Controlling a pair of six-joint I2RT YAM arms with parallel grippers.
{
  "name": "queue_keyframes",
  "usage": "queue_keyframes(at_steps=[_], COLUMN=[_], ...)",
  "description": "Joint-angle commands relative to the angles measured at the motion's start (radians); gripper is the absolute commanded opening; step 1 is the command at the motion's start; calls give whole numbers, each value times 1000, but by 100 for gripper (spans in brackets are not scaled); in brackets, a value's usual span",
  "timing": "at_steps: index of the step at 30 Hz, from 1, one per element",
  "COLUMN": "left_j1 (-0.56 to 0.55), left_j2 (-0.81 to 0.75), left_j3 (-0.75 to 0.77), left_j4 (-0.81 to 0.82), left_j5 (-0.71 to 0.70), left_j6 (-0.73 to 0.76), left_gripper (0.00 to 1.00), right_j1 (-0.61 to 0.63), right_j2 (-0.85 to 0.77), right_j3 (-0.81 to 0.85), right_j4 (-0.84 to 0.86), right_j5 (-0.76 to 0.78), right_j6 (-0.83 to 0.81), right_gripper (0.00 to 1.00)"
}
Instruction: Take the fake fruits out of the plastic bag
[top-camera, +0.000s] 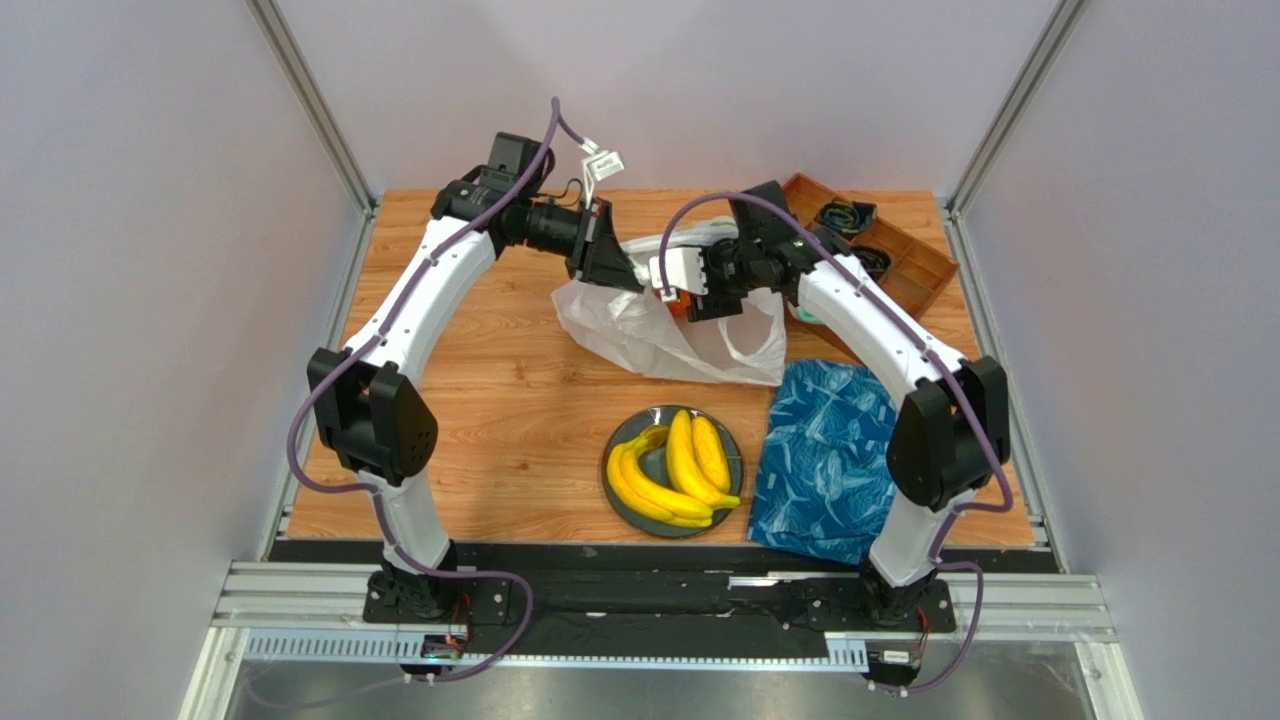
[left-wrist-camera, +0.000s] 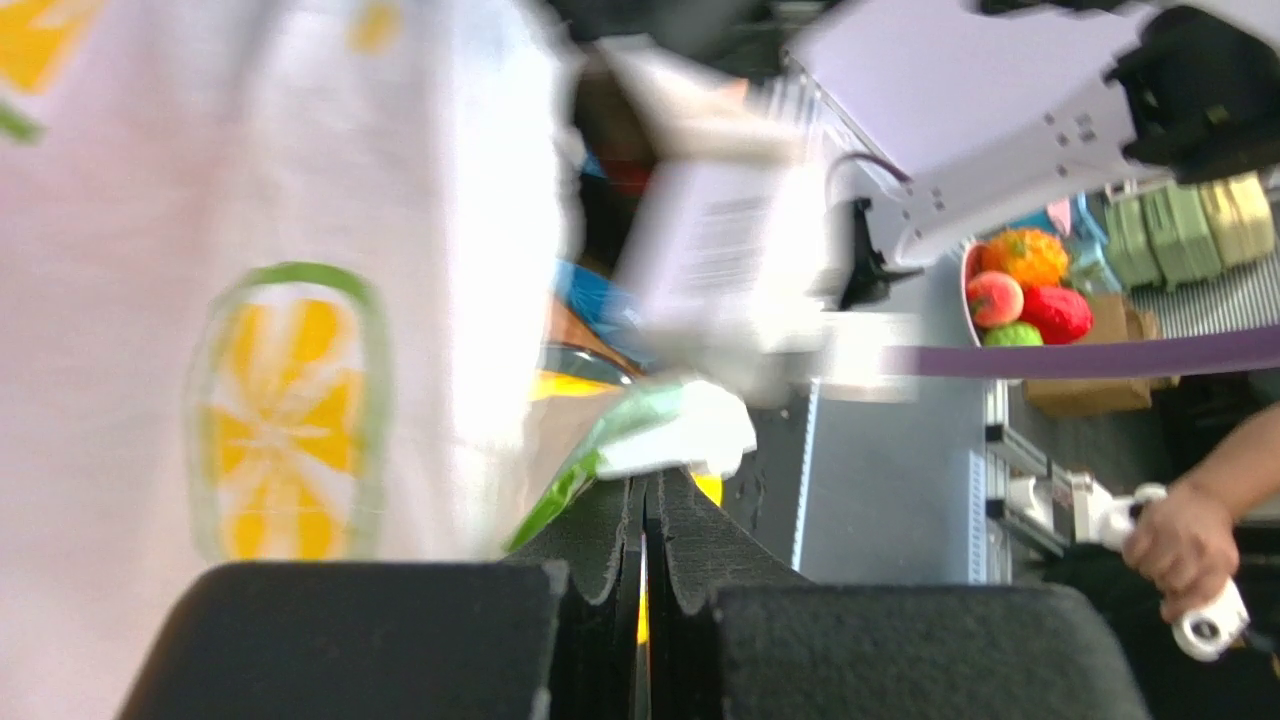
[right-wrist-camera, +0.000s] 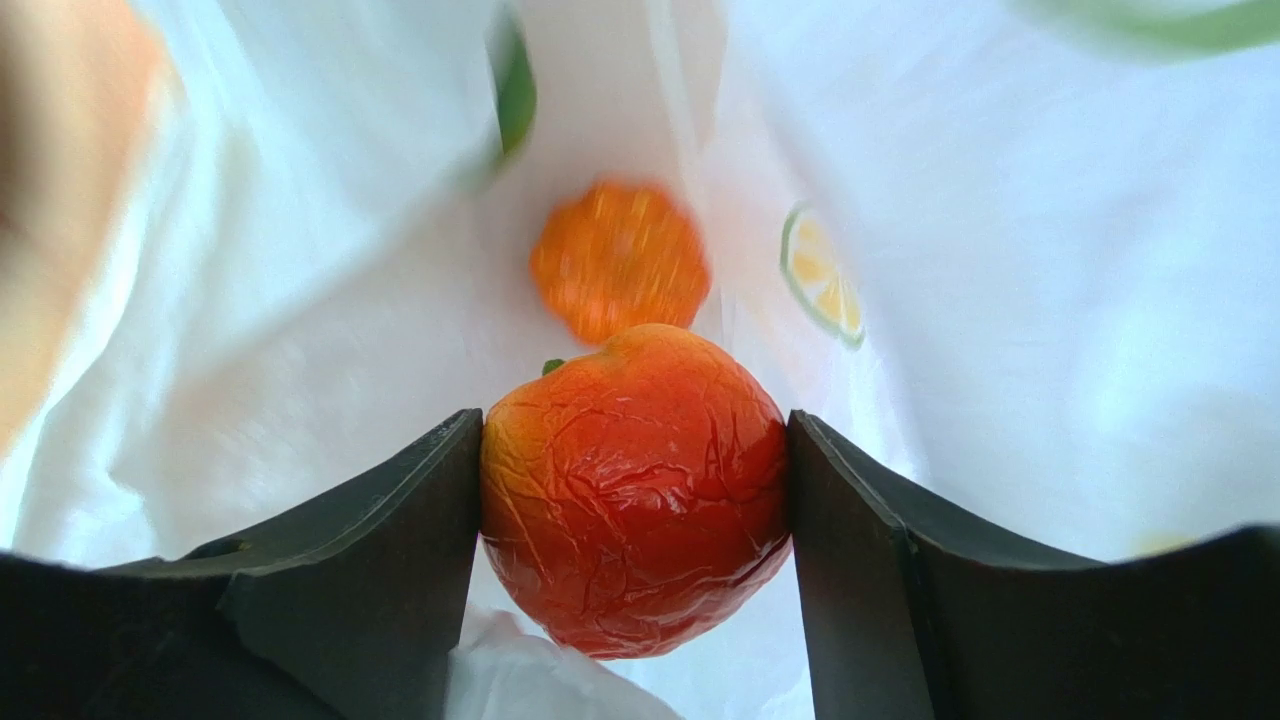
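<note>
The white plastic bag (top-camera: 661, 330) with lemon-slice prints (left-wrist-camera: 286, 428) lies at the back middle of the table. My left gripper (top-camera: 613, 258) is shut on a fold of the bag's rim (left-wrist-camera: 684, 428) and holds it up. My right gripper (top-camera: 699, 288) is inside the bag's mouth. Its fingers (right-wrist-camera: 376, 525) press both sides of a glossy red-orange round fruit (right-wrist-camera: 634, 488), so it is shut on it. An orange ball (right-wrist-camera: 619, 258) lies deeper in the bag. Yellow banana bunches (top-camera: 672, 465) lie on a dark plate (top-camera: 733, 450) in front of the bag.
A blue patterned cloth (top-camera: 824, 458) lies to the right of the plate. A brown compartment tray (top-camera: 887, 248) with dark items stands at the back right corner. Grey walls close in the table on three sides.
</note>
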Motion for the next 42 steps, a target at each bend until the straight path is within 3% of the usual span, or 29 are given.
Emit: queue_keyframes(at_steps=[1, 4, 8, 11, 14, 16, 19, 24, 29, 35, 42], left_j1=[24, 30, 32, 35, 42, 52, 62, 72, 72, 72, 72], left_j2=[54, 83, 113, 125, 131, 126, 117, 82, 38, -16, -73], left_j3=[25, 28, 32, 33, 36, 48, 61, 52, 18, -30, -112], left_j4=[77, 115, 158, 178, 189, 194, 203, 215, 227, 228, 197], left_j5=[-24, -26, -6, 6, 2, 2, 2, 14, 31, 32, 26], left_j6=[-86, -132, -183, -201, -220, -223, -240, -244, -261, -252, -200], left_gripper=[0, 0, 0, 0, 0, 0, 0, 0, 0, 0, 0], right_j1=[9, 10, 13, 19, 32, 42, 43, 32, 18, 20, 20], right_j2=[-51, -51, -55, -80, -112, -147, -246, -386, -380, -330, -193], right_j3=[23, 63, 66, 78, 121, 118, -33, -370, -497, -534, -465], right_j4=[-43, -36, 49, 87, -53, -176, -313, -273, -218, -149, -147], right_j5=[-276, -403, -540, -586, -562, -533, -435, -272, -214, -220, -267], right_j6=[429, 629, 1015, 1111, 1083, 940, 806, 788, 825, 837, 838], right_gripper=[45, 44, 44, 44, 43, 42, 41, 42, 41, 42, 42])
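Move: From the right hand, which already grips the red fruit over the bag's mouth, the plate lies about 21 cm back, 3 cm to the left and some 18 cm below. The blue cloth is equally far back but about 20 cm to the right; the orange fruit in the bag is roughly 6 cm ahead, 2 cm left and 15 cm below. From the left hand, the plate is about 11 cm back, 3 cm right and 29 cm lower. Keeping its pinch on the red fruit, the right hand carries it back out of the bag towards the plate, net about 22 cm; it first rises and swings left, then sinks rightwards to the plate's right edge, the wrist turning clockwise and rolling over. The left hand keeps hold of the bag's rim, easing forward about 6 cm with a slight dip, then rising and coming partway back. ##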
